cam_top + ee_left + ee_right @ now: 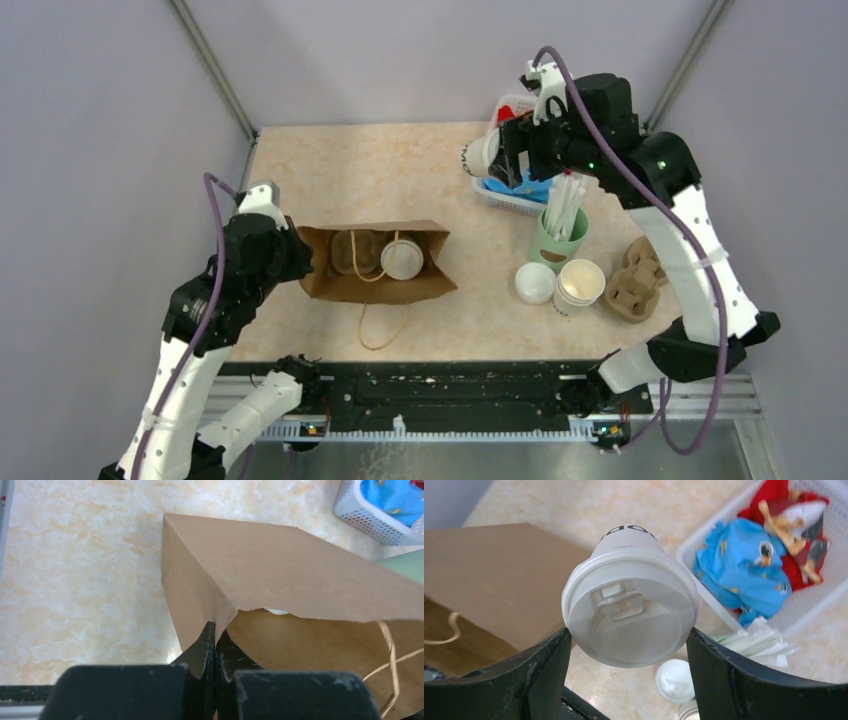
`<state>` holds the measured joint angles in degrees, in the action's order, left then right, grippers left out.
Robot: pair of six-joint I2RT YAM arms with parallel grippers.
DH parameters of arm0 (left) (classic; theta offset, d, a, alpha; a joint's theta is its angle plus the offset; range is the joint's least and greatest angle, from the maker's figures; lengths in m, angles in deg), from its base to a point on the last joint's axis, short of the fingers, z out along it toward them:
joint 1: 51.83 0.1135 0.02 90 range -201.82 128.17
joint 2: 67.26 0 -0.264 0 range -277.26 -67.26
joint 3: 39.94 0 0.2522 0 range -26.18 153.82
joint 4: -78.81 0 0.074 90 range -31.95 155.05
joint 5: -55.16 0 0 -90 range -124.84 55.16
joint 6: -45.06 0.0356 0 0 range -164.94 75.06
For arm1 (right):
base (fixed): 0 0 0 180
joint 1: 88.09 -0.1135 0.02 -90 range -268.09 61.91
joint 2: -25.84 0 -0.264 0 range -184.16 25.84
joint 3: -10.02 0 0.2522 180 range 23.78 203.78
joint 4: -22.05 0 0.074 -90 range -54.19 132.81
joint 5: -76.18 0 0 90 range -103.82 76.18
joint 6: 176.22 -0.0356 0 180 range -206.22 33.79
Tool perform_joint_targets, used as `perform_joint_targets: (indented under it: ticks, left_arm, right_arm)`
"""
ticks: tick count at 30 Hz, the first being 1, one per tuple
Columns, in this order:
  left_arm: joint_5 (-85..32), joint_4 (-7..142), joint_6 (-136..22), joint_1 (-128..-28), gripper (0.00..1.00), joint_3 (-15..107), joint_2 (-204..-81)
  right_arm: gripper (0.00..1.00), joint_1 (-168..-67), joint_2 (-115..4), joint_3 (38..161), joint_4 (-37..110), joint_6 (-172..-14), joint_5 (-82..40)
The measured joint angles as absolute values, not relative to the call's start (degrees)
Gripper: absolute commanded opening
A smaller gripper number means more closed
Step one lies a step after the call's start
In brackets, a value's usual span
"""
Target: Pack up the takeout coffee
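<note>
The takeout coffee (630,610), a white lidded paper cup with black lettering, is held tilted in the air, with my right gripper (629,633) gripping its lid rim from both sides. From above, the cup (481,157) and right gripper (497,155) hang over the table's far right, beside the basket. The brown paper bag (370,288) stands open at centre left, with a cardboard carrier and another lidded white cup (403,260) inside. My left gripper (215,628) is shut on the bag's left rim (220,611); from above it (300,258) sits at the bag's left end.
A white basket (500,200) with blue and red cloth sits at the far right. In front of it stand a green cup of straws (560,240), a loose white lid (534,283), a stack of lidless cups (580,283) and cardboard carriers (635,280).
</note>
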<state>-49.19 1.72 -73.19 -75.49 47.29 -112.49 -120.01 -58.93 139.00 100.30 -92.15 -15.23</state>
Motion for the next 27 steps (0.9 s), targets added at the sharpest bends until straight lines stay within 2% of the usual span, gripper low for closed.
perform_joint_targets:
  ticks: [3, 9, 14, 19, 27]
  left_arm:
    - [-49.2, 4.5, -72.5, -75.5, 0.0, 45.6, -110.7]
    - [-49.2, 7.4, -71.1, -75.5, 0.0, 44.9, -110.0]
    - [-49.2, 8.1, -70.3, -75.5, 0.0, 44.4, -110.0]
    - [-49.3, 8.0, -70.3, -75.5, 0.0, 44.5, -110.2]
    - [-50.2, 5.2, -69.8, -75.3, 0.0, 44.8, -110.7]
  right_arm:
    - [0.61, -125.6, -57.2, 143.9, 99.9, -90.6, -15.4]
    - [0.61, -144.6, -61.8, 157.2, 99.3, -89.2, -16.7]
    - [0.61, -155.2, -66.7, 158.1, 97.5, -89.2, -16.9]
    - [0.6, -161.0, -72.2, 158.5, 98.0, -88.8, -17.5]
    - [0.59, -167.5, -74.2, 160.0, 101.1, -85.3, -7.4]
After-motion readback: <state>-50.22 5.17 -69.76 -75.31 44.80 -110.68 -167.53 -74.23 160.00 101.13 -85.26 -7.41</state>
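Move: From the right hand, which holds the lidded coffee cup, the open mouth of the paper bag is about 13 cm back, 21 cm to the left and 9 cm lower. The cup already packed in the bag stands some 6 cm back, 17 cm left and 20 cm down from that hand; the spare lids are 6 cm back, 9 cm right and 30 cm down. From the left hand, pinching the bag's rim, the mouth's middle lies 13 cm to the right, level with it and about 1 cm lower. The right arm swings the coffee cup back and left towards the bag, some 20 cm each way, arching up about 10 cm on the way and sinking again to finish only slightly higher than it began, while the hand turns about 45 degrees counter-clockwise so that the cup's base points to the robot's left, and the fingers keep their grip. The left hand keeps the bag's left rim corner pinched and the mouth open, lifting it about a centimetre with a slight upward tip of the fingers, then easing back down. ##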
